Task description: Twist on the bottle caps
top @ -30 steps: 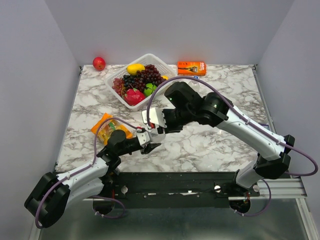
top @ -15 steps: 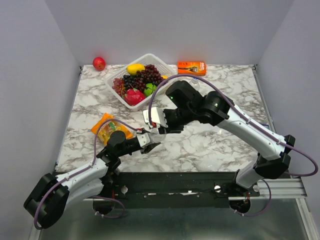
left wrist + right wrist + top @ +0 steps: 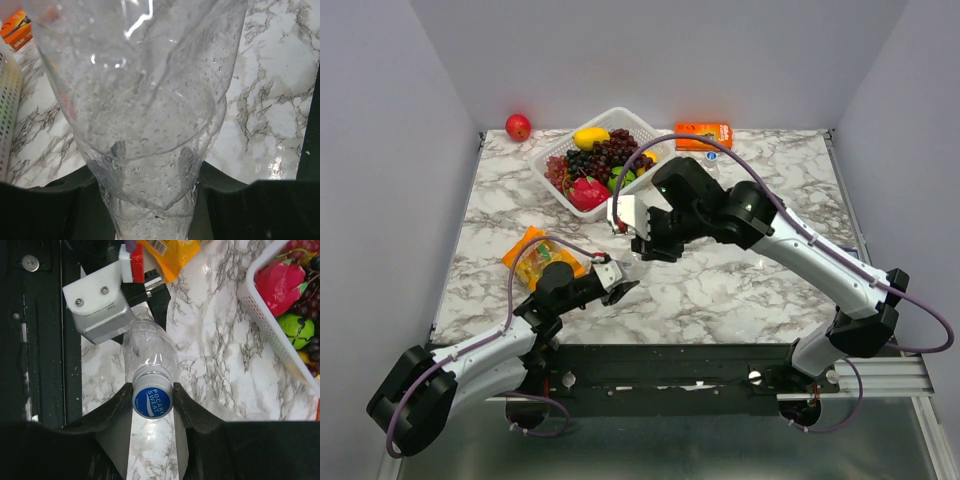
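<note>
A clear bottle (image 3: 148,351) is held up in the air between my two grippers over the table's middle. In the left wrist view the bottle (image 3: 145,95) fills the frame. My left gripper (image 3: 151,154) is shut on its lower body, and the same left gripper (image 3: 617,281) reaches in from the left. A blue cap (image 3: 152,401) with white lettering sits on the bottle's neck. My right gripper (image 3: 152,402) comes down from above, its fingers (image 3: 118,407) pressed against both sides of the cap. In the top view the right gripper (image 3: 642,250) hides the cap.
A white basket (image 3: 552,150) of fruit stands at the back left, its rim (image 3: 270,325) behind the bottle, to the left. An orange snack packet (image 3: 533,256) lies left of the left gripper. An orange box (image 3: 703,135) and a red apple (image 3: 518,126) are at the back.
The right wrist has turned around the cap, and its white camera block has swung back toward the basket. The left arm and the bottle have hardly moved.
</note>
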Available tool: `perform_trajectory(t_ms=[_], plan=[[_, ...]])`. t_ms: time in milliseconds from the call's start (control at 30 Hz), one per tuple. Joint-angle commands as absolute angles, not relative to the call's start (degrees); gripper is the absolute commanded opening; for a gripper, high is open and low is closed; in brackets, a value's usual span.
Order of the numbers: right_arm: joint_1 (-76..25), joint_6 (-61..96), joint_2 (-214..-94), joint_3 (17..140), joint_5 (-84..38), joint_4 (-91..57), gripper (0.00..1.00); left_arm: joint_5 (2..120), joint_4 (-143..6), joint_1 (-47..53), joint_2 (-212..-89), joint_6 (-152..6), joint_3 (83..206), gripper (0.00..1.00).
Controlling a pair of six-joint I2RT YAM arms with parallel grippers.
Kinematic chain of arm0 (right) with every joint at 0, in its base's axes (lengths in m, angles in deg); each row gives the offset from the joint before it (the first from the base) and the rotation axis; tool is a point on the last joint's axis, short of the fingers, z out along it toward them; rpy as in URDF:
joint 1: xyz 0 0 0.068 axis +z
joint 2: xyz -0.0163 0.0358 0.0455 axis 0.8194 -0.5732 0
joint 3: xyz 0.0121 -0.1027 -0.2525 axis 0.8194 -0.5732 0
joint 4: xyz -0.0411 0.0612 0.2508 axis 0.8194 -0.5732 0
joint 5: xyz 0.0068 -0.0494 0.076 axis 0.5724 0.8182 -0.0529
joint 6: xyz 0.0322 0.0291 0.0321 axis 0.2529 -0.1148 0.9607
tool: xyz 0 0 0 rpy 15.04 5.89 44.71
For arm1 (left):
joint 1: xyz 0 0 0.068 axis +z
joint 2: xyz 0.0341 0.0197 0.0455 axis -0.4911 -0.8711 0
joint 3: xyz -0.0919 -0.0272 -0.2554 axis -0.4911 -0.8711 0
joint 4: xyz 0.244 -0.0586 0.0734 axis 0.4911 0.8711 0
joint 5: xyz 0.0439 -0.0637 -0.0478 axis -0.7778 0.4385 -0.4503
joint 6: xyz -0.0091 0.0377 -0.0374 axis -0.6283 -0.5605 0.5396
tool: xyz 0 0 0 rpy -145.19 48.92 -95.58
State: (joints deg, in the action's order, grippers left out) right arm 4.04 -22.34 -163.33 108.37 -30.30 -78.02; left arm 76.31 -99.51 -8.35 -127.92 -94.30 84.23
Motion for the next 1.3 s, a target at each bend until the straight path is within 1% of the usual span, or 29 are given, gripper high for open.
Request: perform_trajectory(t_ms=[0,67,233,433,500,567,633,667,767,933,967,1000,1067,1100,1200,1267], plan=[[2.2,-11.8,-166.9,107.3,-36.9,-84.8,0.33,64.3,-106.8,-8.6,-126.7,-93.9,89.8,0.00],[-0.2,-9.3,-168.4,107.8,-38.3,-84.8,0.33,63.5,-107.7,-8.6,-127.0,-94.8,89.8,0.00],[-1.1,-5.2,-169.7,107.6,-37.6,-83.3,0.33,63.3,-106.6,-8.6,-127.5,-92.9,89.8,0.00],[-1.1,-6.7,-170.8,111.3,-34.4,-82.9,0.33,65.7,-101.6,-8.7,-128.2,-93.2,88.1,0.00],[-1.1,-7.3,-171.0,112.7,-34.3,-82.5,0.35,65.7,-100.1,-8.7,-128.5,-94.1,87.6,0.00],[-1.1,-7.9,-171.1,113.6,-33.9,-82.4,0.40,66.4,-99.9,-8.7,-129.0,-94.2,87.5,0.00],[-1.1,-8.4,-171.2,115.1,-32.9,-82.5,0.41,66.9,-99.4,-8.7,-129.7,-94.0,88.0,0.00],[-1.0,-8.7,-171.3,115.7,-32.5,-82.7,0.45,67.1,-99.3,-8.7,-130.5,-93.7,88.2,0.00],[-1.1,-9.6,-171.6,118.3,-31.1,-83.5,0.50,67.5,-99.2,-8.6,-130.8,-92.9,88.3,0.00],[-1.1,-10.4,-170.7,118.9,-31.1,-84.0,0.56,68.3,-97.9,-8.7,-131.4,-91.7,88.7,0.00],[-1.0,-10.8,-170.5,119.0,-31.6,-84.3,0.58,68.3,-97.7,-8.6,-131.7,-91.3,88.7,0.00],[-1.1,-11.2,-170.3,119.3,-32.2,-85.1,0.64,68.6,-97.2,-8.7,-131.9,-91.3,89.1,0.00],[-1.0,-14.5,-169.8,120.1,-34.5,-86.7,0.71,69.7,-96.5,-8.7,-132.4,-91.3,89.4,0.00],[-1.0,-15.4,-169.5,121.2,-34.4,-87.6,0.77,70.3,-96.1,-8.7,-132.6,-91.7,89.6,0.00],[-1.1,-19.8,-167.3,120.1,-30.3,-87.1,0.84,73.6,-95.1,-8.7,-132.3,-93.1,89.9,0.00],[-1.1,-22.7,-165.9,118.6,-26.7,-86.6,0.86,75.2,-95.0,-8.7,-132.2,-93.7,89.8,0.00]])
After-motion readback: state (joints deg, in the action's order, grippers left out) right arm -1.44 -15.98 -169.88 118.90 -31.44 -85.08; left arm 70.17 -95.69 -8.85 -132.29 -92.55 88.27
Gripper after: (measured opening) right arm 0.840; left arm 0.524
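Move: The right fingers already hold the blue cap on the mouth of the bottle, so the cap lies right at that hand point. A standing capped bottle is about 17 cm ahead of the right hand and 12 cm to its right, with its middle some 15 cm lower; the fruit basket is some 35 cm ahead and 10 cm left. From the left hand, which holds the bottle's body, the cap is roughly 13 cm above, 2 cm ahead and 3 cm right. Forward about 3.5 cm and slightly down, the right hand goes with the cap still pinched, its wrist twisting some 15 degrees clockwise and its fingers tipping. It then opens its fingers wide, letting go of the cap, while rising a couple of centimetres. The left hand keeps its grip on the bottle, moving about 2 cm forward and turning slightly counter-clockwise; it dips, then partly recovers. ##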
